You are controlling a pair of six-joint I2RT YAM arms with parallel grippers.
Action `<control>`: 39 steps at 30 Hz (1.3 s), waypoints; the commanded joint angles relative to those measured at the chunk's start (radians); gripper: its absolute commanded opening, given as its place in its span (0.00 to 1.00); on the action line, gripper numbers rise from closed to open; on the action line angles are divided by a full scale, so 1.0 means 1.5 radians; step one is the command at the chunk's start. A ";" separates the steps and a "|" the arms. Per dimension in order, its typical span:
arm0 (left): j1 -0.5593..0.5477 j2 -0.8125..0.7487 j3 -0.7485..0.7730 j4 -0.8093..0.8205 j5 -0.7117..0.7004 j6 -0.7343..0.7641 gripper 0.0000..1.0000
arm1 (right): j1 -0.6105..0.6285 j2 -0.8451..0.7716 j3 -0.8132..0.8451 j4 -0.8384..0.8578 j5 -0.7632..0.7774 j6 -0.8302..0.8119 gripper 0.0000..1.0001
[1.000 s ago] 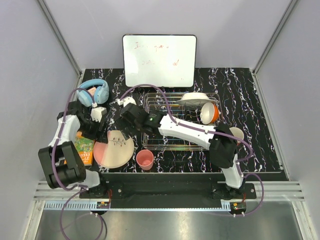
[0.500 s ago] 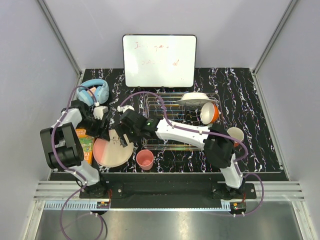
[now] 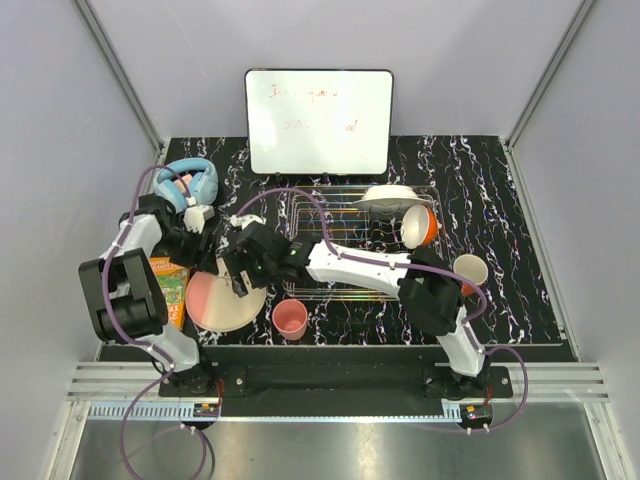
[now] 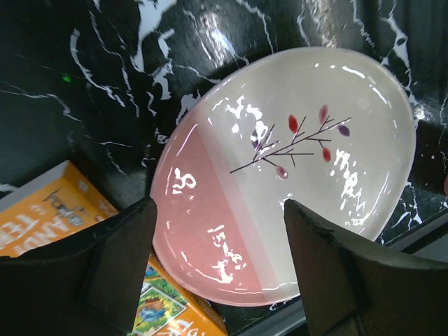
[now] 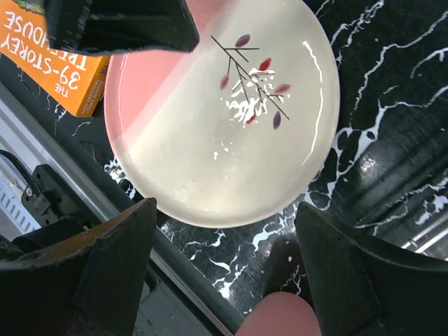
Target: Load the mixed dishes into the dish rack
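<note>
The large pink plate with the twig drawing (image 3: pixel 222 303) lies flat on the table at the front left, one edge right beside an orange book (image 3: pixel 168 290). My left gripper (image 4: pixel 220 210) hovers open over its pink half (image 4: pixel 210 210). My right gripper (image 5: pixel 225 231) hovers open over the plate's cream near edge (image 5: pixel 224 140); neither touches it. In the top view both grippers (image 3: pixel 205 262) (image 3: pixel 238 282) crowd over the plate. The dish rack (image 3: pixel 340 280) holds a pale dish (image 3: pixel 390 197) and an orange bowl (image 3: pixel 420 226). A small pink cup (image 3: pixel 290 318) stands near the front edge, and an orange mug (image 3: pixel 470 270) to the right.
Light-blue headphones (image 3: pixel 188 181) lie at the back left. A whiteboard (image 3: pixel 318 120) stands behind the rack. The table's front edge and metal rail (image 5: pixel 84 210) run close below the plate. The pink cup (image 5: pixel 273 318) sits right beside my right gripper's fingers.
My right gripper has swung left from the rack's corner to above the plate. The left gripper has settled over the plate's far side as its elbow swung back.
</note>
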 commanded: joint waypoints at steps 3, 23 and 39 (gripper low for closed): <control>0.005 -0.039 0.059 0.007 0.021 0.016 0.77 | -0.004 0.074 0.046 -0.034 -0.011 -0.001 0.88; 0.005 0.090 0.039 0.077 -0.016 0.042 0.73 | -0.059 0.080 0.036 -0.047 0.006 -0.016 0.87; 0.003 0.101 0.013 0.077 -0.024 0.074 0.48 | -0.081 0.111 0.052 -0.046 -0.053 -0.005 0.84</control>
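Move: The pink-and-white plate lies between the hands: its middle is about 6 cm right of the left hand, 3 cm nearer the base and 4 cm below it; from the right hand it is about 8 cm left, level fore and aft, and 7 cm below. From the left hand, the book lies 10 cm left and 3 cm back. From the right hand, the pink cup sits 9 cm right and 5 cm back, and the dish rack's middle some 29 cm right and 13 cm ahead. The plate's far rim is taken from both sides. The left hand hops forward about 3 cm, then sinks to end 3 cm lower and slightly left at the far-left rim, open fingers straddling it and starting to close late. The right hand sinks about 6 cm beside the rack, then slides forward 5 cm and a little right, still open, one finger over the far-right rim and one outside it. ##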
